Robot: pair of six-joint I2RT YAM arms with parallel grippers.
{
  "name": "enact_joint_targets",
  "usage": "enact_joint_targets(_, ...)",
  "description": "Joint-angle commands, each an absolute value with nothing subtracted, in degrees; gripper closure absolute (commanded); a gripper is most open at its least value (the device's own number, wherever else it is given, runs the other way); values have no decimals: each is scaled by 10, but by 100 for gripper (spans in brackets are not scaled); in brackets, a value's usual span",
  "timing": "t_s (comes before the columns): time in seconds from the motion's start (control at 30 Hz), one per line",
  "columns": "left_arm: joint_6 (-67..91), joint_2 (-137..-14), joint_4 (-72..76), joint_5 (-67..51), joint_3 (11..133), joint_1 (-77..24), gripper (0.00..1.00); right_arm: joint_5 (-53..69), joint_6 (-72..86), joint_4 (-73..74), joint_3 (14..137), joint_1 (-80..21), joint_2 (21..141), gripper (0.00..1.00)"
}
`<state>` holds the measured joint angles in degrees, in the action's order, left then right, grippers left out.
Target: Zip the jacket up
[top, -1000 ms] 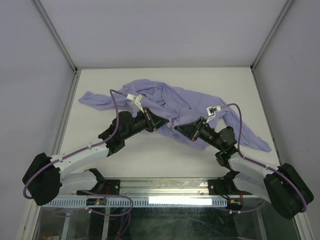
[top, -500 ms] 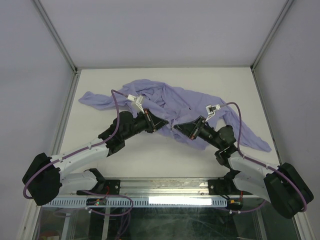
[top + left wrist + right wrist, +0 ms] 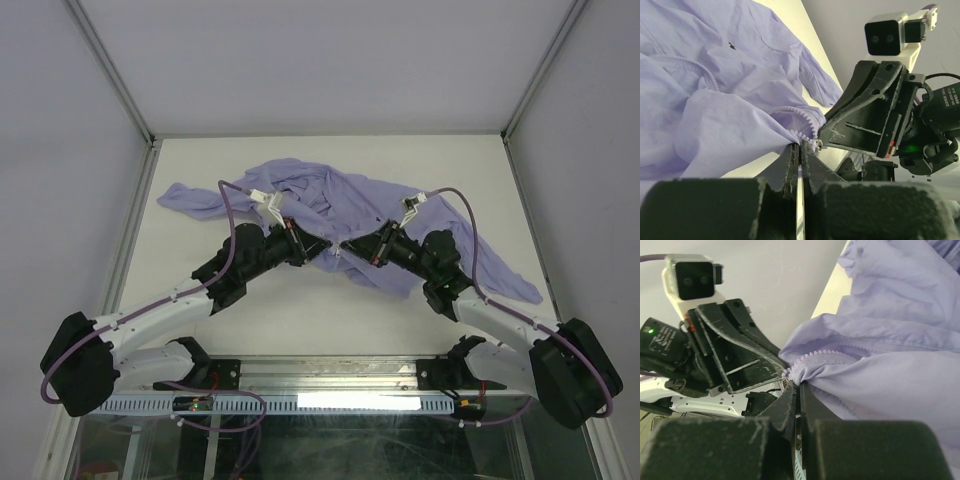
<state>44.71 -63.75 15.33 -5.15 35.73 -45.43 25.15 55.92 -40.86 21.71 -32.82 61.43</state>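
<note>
The lavender jacket (image 3: pixel 350 195) lies crumpled across the far half of the table. Both grippers meet tip to tip at its near hem. My left gripper (image 3: pixel 326 246) is shut on the fabric edge beside the zipper teeth (image 3: pixel 801 112). In the left wrist view its tips (image 3: pixel 801 145) pinch the hem, with the right gripper's fingers (image 3: pixel 865 120) just beyond. A small dark mark (image 3: pixel 732 45) shows on the jacket (image 3: pixel 715 75). My right gripper (image 3: pixel 352 247) is shut on the opposite zipper edge. In its own view its tips (image 3: pixel 798 385) grip the jacket (image 3: pixel 900 340) under the teeth (image 3: pixel 815 356).
One sleeve (image 3: pixel 185 197) trails to the far left and another (image 3: pixel 505 275) to the near right. Grey walls enclose the white table (image 3: pixel 300 300) on three sides. The metal rail (image 3: pixel 320 375) runs along the near edge by the arm bases.
My right gripper has moved left with its piece of hem until its tip meets the left gripper's. The left gripper has edged slightly left. The fabric between them has bunched.
</note>
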Motion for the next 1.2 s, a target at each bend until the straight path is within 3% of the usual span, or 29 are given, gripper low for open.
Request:
enact_joint_targets(0.0,439,-600,145,-30,367,-467,100,239,560,-364,252,-326,620,100)
enact_joint_targets(0.17,445,-611,132,-31,376,-467,100,239,560,-369,255,-326,622,100)
enact_joint_targets(0.27,457,-618,113,-32,386,-467,92,239,560,-386,257,-326,628,100)
enact_joint_targets(0.33,469,-619,100,-26,391,-467,89,300,546,-400,255,-326,628,100)
enact_joint_targets(0.53,536,-628,105,-44,394,-465,76,290,562,-436,247,-326,632,100)
enact_joint_targets(1.17,572,-625,90,-58,396,-455,76,286,574,-450,237,-326,633,100)
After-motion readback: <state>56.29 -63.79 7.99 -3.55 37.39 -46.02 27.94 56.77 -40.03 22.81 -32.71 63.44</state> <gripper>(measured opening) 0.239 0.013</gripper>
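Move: Between the two fingertips, which almost meet, the zipper's lower end with its small metal slider sits about 2 cm right of the left hand and 1 cm back, level with it; from the right hand it lies some 1 cm to the left, at the same height. The jacket's main body spreads roughly 15 cm ahead of the left hand, 2 cm to its right and 15 cm below. The hem corner lies about 17 cm right of the left hand, 6 cm back and 14 cm below. Opening to about a quarter of its range, the left gripper lets go of the zipper's lower end and stays around it; the hand first lifts slightly, then sinks about 1.5 cm, turning some 10 degrees so its tips dip. The right hand keeps its pinch on the cloth beside the slider, dipping nearly 2 cm and coming back up about 1 cm. ##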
